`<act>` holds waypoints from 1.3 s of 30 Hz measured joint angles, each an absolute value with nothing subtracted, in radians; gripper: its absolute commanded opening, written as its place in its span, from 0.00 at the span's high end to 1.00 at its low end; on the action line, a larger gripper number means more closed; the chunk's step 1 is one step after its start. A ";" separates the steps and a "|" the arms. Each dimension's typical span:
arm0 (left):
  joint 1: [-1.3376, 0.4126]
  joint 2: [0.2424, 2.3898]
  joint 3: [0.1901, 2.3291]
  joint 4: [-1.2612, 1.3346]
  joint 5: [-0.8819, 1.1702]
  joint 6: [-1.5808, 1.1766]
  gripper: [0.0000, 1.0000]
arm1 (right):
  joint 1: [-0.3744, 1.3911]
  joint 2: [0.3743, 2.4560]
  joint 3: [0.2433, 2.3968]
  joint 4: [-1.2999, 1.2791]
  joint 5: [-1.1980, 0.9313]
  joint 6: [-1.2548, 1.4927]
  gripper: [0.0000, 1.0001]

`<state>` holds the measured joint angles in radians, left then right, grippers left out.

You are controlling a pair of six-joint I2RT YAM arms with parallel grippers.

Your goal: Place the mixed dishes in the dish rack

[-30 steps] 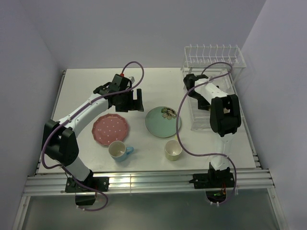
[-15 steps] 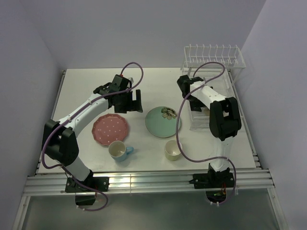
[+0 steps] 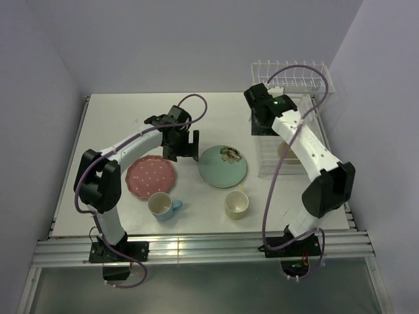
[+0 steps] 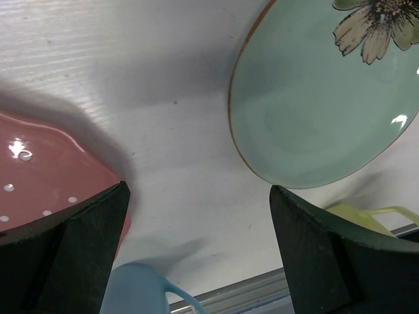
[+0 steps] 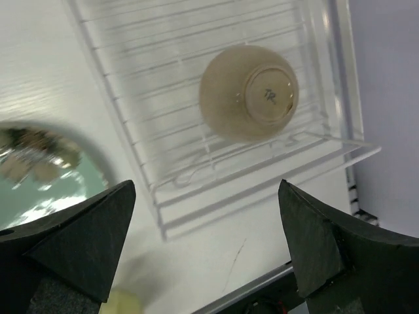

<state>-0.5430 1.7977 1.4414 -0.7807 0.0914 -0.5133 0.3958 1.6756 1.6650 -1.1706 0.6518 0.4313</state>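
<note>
The cream bowl lies upside down in the lower tray of the white wire dish rack. My right gripper hangs open and empty above the tray's left side. On the table lie the mint-green flowered plate and the pink dotted plate. Nearer stand the blue mug and the pale yellow-green mug. My left gripper is open and empty, over the bare strip between the pink plate and the green plate.
The rack's raised slotted holder stands at the back right against the wall. Walls close in on the left, back and right. A metal rail runs along the near edge. My right arm's cable loops over the table's right part.
My right gripper has opened fully and drawn back up and left out of the rack tray, leaving the bowl there. My left gripper has lowered towards the gap between the plates.
</note>
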 measured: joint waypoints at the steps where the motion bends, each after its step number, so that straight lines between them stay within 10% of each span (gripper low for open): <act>1: -0.550 1.808 1.451 -0.783 0.093 -0.515 0.07 | 0.402 1.644 1.669 -1.174 0.621 0.432 0.04; 21: -0.593 2.114 1.603 -0.794 0.164 -0.545 0.18 | 0.287 1.171 1.856 -1.227 -0.080 0.500 0.05; 33: -0.640 2.151 1.637 -0.753 0.179 -0.595 0.46 | 0.242 1.158 1.800 -1.251 -0.114 0.472 0.05; 39: -0.663 2.159 1.639 -0.729 0.184 -0.632 0.83 | 0.235 1.144 1.792 -1.249 -0.123 0.462 0.05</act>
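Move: The teal plate's middle lies about 13 cm to the left gripper's right, 1 cm ahead and 9 cm below. The pink plate is some 12 cm to its left and 3 cm back; the blue mug 8 cm left and 15 cm back; the yellow mug 17 cm right and 14 cm back. From the right gripper, the teal plate is about 20 cm left, 2 cm back and 20 cm below; the bowl in the rack is roughly 5 cm right, 2 cm ahead and 16 cm below. Bring the left gripper right towards the teal plate's near-left side, sink it about 8 cm to the tabletop, then slide on right, closing the fingers across the plate's left rim, one outside and one over the inside, to pinch it. Meanwhile lift the empty right gripper up and back off the rack, some 17 cm higher, swinging its open fingers round to point down and slightly left. ##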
